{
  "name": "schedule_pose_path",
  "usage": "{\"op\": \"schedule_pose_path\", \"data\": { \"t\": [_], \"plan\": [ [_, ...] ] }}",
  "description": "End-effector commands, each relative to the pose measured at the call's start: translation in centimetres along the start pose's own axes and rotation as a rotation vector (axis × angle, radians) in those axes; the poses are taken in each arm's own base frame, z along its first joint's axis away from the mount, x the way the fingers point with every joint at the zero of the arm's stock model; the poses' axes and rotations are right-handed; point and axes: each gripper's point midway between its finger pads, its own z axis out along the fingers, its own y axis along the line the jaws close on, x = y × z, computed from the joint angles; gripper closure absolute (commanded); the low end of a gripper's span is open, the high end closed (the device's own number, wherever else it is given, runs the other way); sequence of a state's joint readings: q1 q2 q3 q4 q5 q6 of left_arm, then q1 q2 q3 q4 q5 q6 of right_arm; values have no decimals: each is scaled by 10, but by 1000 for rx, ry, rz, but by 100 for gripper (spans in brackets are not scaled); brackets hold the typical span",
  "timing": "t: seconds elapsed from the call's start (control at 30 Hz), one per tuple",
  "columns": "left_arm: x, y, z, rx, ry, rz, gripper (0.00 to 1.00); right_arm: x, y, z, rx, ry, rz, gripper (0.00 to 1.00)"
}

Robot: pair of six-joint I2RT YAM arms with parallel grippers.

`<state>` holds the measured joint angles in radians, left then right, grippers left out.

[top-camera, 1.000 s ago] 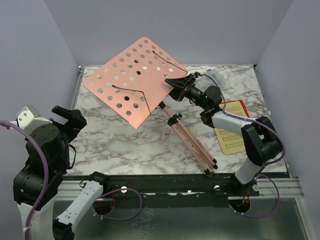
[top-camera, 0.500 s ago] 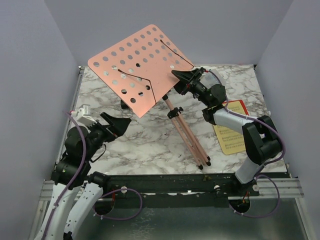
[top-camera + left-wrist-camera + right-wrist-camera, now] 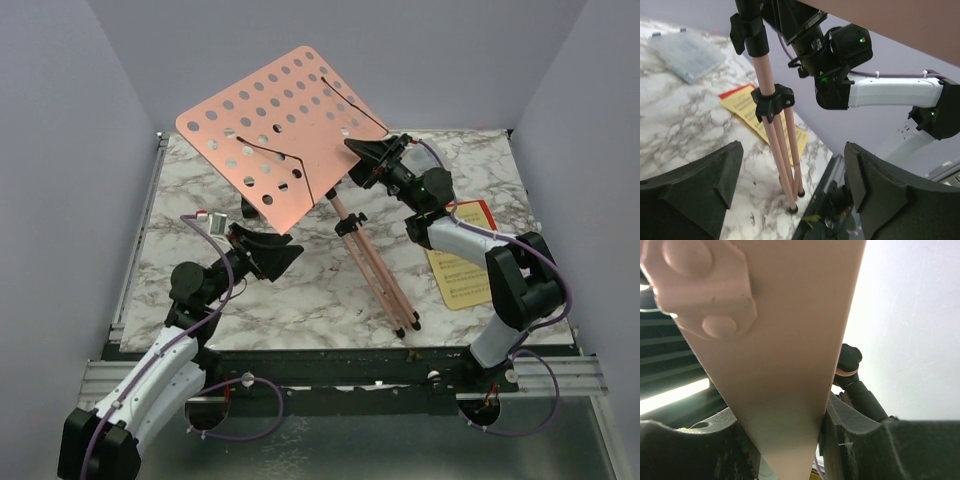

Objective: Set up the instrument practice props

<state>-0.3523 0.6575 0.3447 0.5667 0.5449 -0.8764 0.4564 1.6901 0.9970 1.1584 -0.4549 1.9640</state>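
Note:
The pink perforated music stand (image 3: 280,130) is tilted above the marble table, and its three folded legs (image 3: 380,275) reach down to the front edge. My right gripper (image 3: 365,160) is shut on the plate's lower right edge. My left gripper (image 3: 275,255) stands open, well above the table, just left of the legs. In the left wrist view the legs (image 3: 780,150) run down between its wide-apart fingers (image 3: 700,185) without touching them. Yellow and red sheet-music pages (image 3: 465,265) lie flat at the right, under my right arm. No microphone shows clearly.
A clear plastic compartment box (image 3: 685,50) lies at the back of the table. A small black thing (image 3: 248,210) peeks from under the plate's left edge; I cannot tell what it is. The leg tips (image 3: 792,207) rest close to the black front rail (image 3: 330,365).
My right gripper has raised the stand a little. My left arm has swung in from the left wall, towards the legs.

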Motion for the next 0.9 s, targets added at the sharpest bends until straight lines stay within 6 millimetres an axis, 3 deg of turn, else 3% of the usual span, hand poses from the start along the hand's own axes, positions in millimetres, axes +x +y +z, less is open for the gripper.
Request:
{"op": "schedule_pose_path", "data": {
  "t": [0.0, 0.17, 0.3, 0.43, 0.87],
  "plan": [
    [-40, -28, 4, 157, -291, 201, 16, 51, 131, -13, -362, 107, -91, 99],
    [-19, -42, 37, 296, -168, 257, 24, 53, 133, -14, -364, 105, -97, 99],
    [-11, -40, 57, 367, -147, 241, 16, 54, 136, -15, -368, 102, -99, 100],
    [-7, -41, 75, 441, -147, 209, 16, 57, 138, -15, -367, 103, -103, 99],
    [3, -29, 130, 417, -191, 171, 40, 67, 148, -18, -375, 107, -122, 99]
  ]
}}
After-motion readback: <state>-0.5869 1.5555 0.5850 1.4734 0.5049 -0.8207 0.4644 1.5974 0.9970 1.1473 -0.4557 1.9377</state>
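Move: Under the tilted pink desk, the left hand has the leg clamp on the music stand's shaft about 9 cm ahead and 13 cm to its right, near its own height. The desk's middle is some 14 cm ahead, 2 cm right and 15 cm above this hand; the tripod feet are roughly 4 cm back, 24 cm right and 22 cm below. From the right hand, already gripping the desk's edge, the clamp lies about 6 cm back, 1 cm right and 10 cm below. Reaching under the desk towards the shaft by the leg clamp, the left hand goes about 11 cm right and 6 cm forward, nearly level, its fingers tipping up some 15 degrees and swinging slightly clockwise. They narrow partway but stay open, coming close about the shaft. The right hand keeps its grip on the desk and lifts the stand nearly 4 cm, easing it back a little. ##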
